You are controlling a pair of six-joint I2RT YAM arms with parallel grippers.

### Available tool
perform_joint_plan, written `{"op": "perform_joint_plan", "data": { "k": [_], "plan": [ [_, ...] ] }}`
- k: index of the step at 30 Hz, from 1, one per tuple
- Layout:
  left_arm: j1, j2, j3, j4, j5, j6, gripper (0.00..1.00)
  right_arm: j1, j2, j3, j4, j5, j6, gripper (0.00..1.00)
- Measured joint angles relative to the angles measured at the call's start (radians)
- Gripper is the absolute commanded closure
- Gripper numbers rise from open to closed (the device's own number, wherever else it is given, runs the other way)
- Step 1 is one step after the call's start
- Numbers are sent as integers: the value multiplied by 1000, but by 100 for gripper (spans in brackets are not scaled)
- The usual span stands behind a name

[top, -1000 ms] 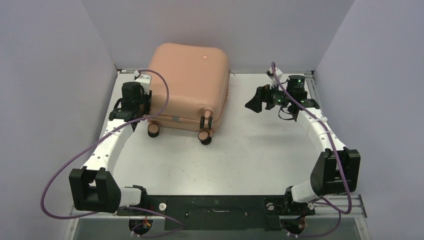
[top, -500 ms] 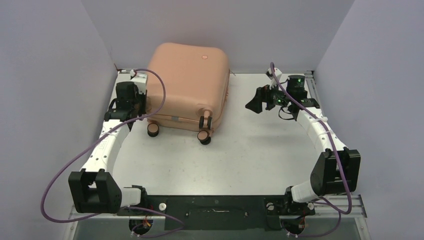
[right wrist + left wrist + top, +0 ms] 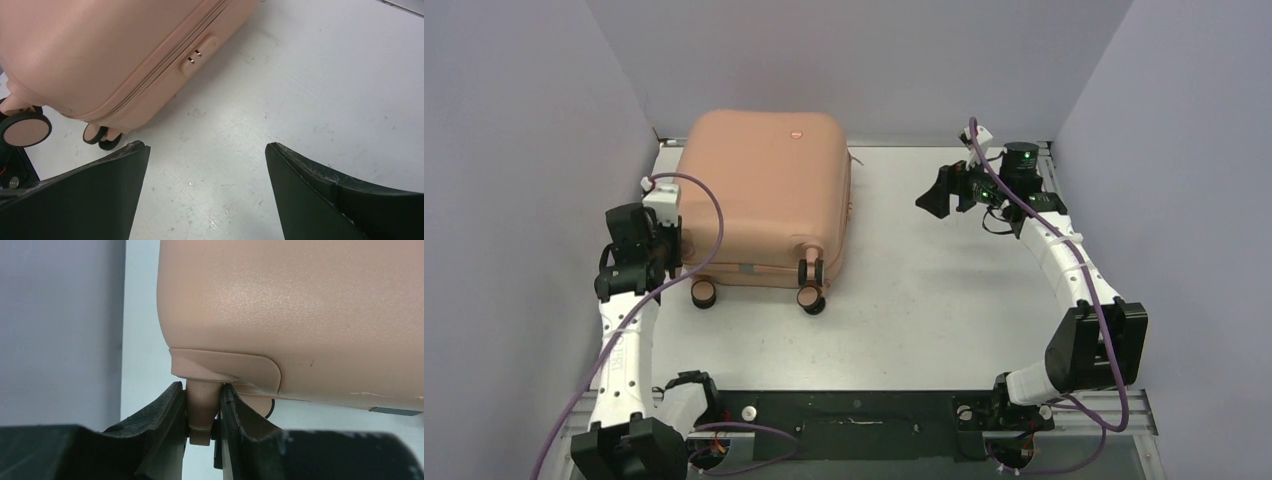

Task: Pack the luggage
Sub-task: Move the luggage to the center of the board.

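The luggage (image 3: 764, 190) is a salmon-pink hard-shell case lying shut on the white table (image 3: 944, 290), at the back left. Three casters (image 3: 703, 293) (image 3: 812, 298) show at its near edge. My left gripper (image 3: 664, 262) sits at the case's near-left corner. In the left wrist view the left gripper (image 3: 202, 387) is shut on a pink caster stem (image 3: 202, 412) under the luggage (image 3: 300, 315) shell. My right gripper (image 3: 939, 196) hangs open to the right of the case. In its own view the right gripper (image 3: 207, 146) has only bare table between its fingers, and the luggage (image 3: 100, 50) lies at the upper left.
Lilac walls (image 3: 524, 150) close in the left, back and right sides; the left arm works close to the left wall. A black base plate (image 3: 854, 415) runs along the near edge. Purple cables (image 3: 709, 215) loop off both arms. The zip lock tab (image 3: 199, 56) faces the right gripper.
The left gripper has closed on the caster stem and pulled back toward the near left. The luggage has slid left and nearer with it. The right gripper barely moved.
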Motion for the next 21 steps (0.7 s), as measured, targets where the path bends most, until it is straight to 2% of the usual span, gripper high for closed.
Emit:
{"op": "perform_joint_plan", "data": {
  "k": [5, 6, 8, 10, 13, 16, 21],
  "plan": [
    [96, -58, -10, -76, 4, 78, 100, 1, -14, -4, 48, 18, 40, 10],
    [113, -62, -10, -82, 8, 93, 92, 3, -21, -7, 63, 22, 51, 10],
    [136, -63, -10, -86, 23, 115, 59, 10, -31, -10, 82, 29, 60, 10],
    [156, -63, -6, -93, 52, 135, 34, 22, -35, -10, 101, 40, 66, 10],
    [176, -63, 53, -155, 91, 155, 13, 44, -34, -10, 109, 54, 77, 10],
    [184, -51, 182, -234, 176, 167, 6, 58, -21, -9, 119, 60, 86, 10],
    [183, 18, 449, -318, 325, 136, 10, 60, 84, 29, 126, 76, 114, 10]
  ]
}}
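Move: My left fingers are already shut on the strut of the luggage's upper left wheel. The luggage's middle lies about 24 cm ahead of this hand, 16 cm to its right and 8 cm lower. The upper right wheel is roughly 27 cm to the hand's right, 2 cm back and level in height; the lower left wheel is straight below, some 14 cm down. From my open right hand, the luggage's middle is about 39 cm left, 11 cm ahead and 12 cm lower. Keeping my left grip on the wheel strut, I drag the luggage about 3.5 cm back and as far left, then spread the fingers wide, let go and lift some 13 cm straight off above the corner, easing slightly right and forward as the wrist tips up and turns clockwise about 10 degrees. My empty right hand edges about 3 cm forward and 2 cm left, rising a little before sinking again. ##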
